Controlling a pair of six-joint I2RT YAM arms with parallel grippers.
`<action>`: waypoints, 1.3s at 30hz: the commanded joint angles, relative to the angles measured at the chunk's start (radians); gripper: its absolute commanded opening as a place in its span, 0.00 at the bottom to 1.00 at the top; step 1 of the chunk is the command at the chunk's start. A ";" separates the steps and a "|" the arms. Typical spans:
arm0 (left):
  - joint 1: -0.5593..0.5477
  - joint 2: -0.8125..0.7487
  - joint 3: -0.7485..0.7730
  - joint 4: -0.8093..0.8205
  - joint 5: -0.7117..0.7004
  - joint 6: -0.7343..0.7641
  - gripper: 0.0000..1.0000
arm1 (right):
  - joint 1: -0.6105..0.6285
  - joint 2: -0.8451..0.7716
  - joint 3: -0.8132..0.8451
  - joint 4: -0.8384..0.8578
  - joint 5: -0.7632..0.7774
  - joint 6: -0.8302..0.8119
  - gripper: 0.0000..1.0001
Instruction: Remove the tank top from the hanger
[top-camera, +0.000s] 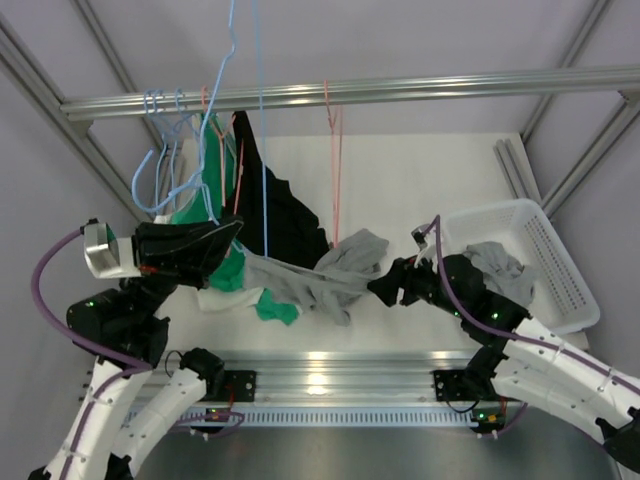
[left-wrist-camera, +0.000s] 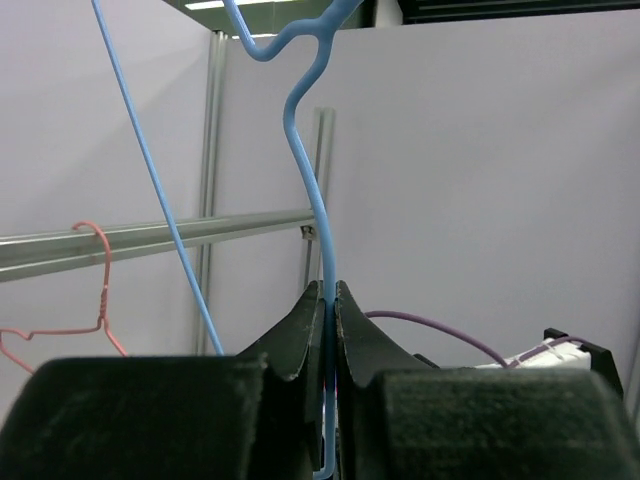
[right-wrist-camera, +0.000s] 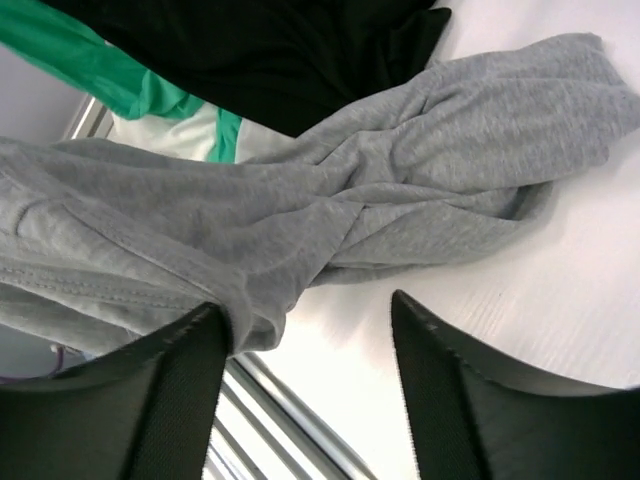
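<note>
The blue wire hanger (left-wrist-camera: 305, 150) rises from between the fingers of my left gripper (left-wrist-camera: 329, 300), which is shut on its wire. From above, that gripper (top-camera: 235, 232) sits at the left, with the hanger (top-camera: 262, 150) running up past the rail. The grey tank top (top-camera: 330, 275) trails from the left gripper's side across the table toward my right gripper (top-camera: 378, 287). In the right wrist view the tank top (right-wrist-camera: 400, 190) lies bunched on the table. My right gripper (right-wrist-camera: 305, 303) is open, and a fold of grey cloth rests against its left finger (right-wrist-camera: 195, 350).
A black garment (top-camera: 285, 215) and a green-and-white one (top-camera: 235, 275) hang behind the tank top. Several blue hangers (top-camera: 165, 150) and a pink hanger (top-camera: 333, 150) hang from the metal rail (top-camera: 400, 90). A white basket (top-camera: 560, 270) at the right holds grey cloth (top-camera: 495, 262).
</note>
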 joint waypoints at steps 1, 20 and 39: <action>-0.003 0.012 -0.083 0.112 -0.072 0.035 0.00 | 0.007 0.027 0.003 0.089 -0.041 0.002 0.65; -0.004 -0.008 -0.089 -0.023 -0.006 0.175 0.00 | 0.009 -0.075 0.017 0.071 -0.083 -0.049 0.87; -0.003 -0.392 -0.237 -0.768 -0.090 -0.018 0.00 | 0.006 -0.138 0.098 -0.103 0.095 -0.130 0.96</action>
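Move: The left hand grips the blue hanger high up. The tank top, stretched low between the hands, has its middle about 14 cm ahead of the left hand, 11 cm to its right and some 47 cm below. The black garment hangs roughly 22 cm ahead of the left hand, 1 cm right and 35 cm lower. From the right hand, the tank top lies about 6 cm ahead, 9 cm left and 12 cm below; the basket sits some 33 cm right, 10 cm ahead and 12 cm lower. Left hand jerks the held hanger forward, back about 8 cm, then down some 10; right fingers open wider. ##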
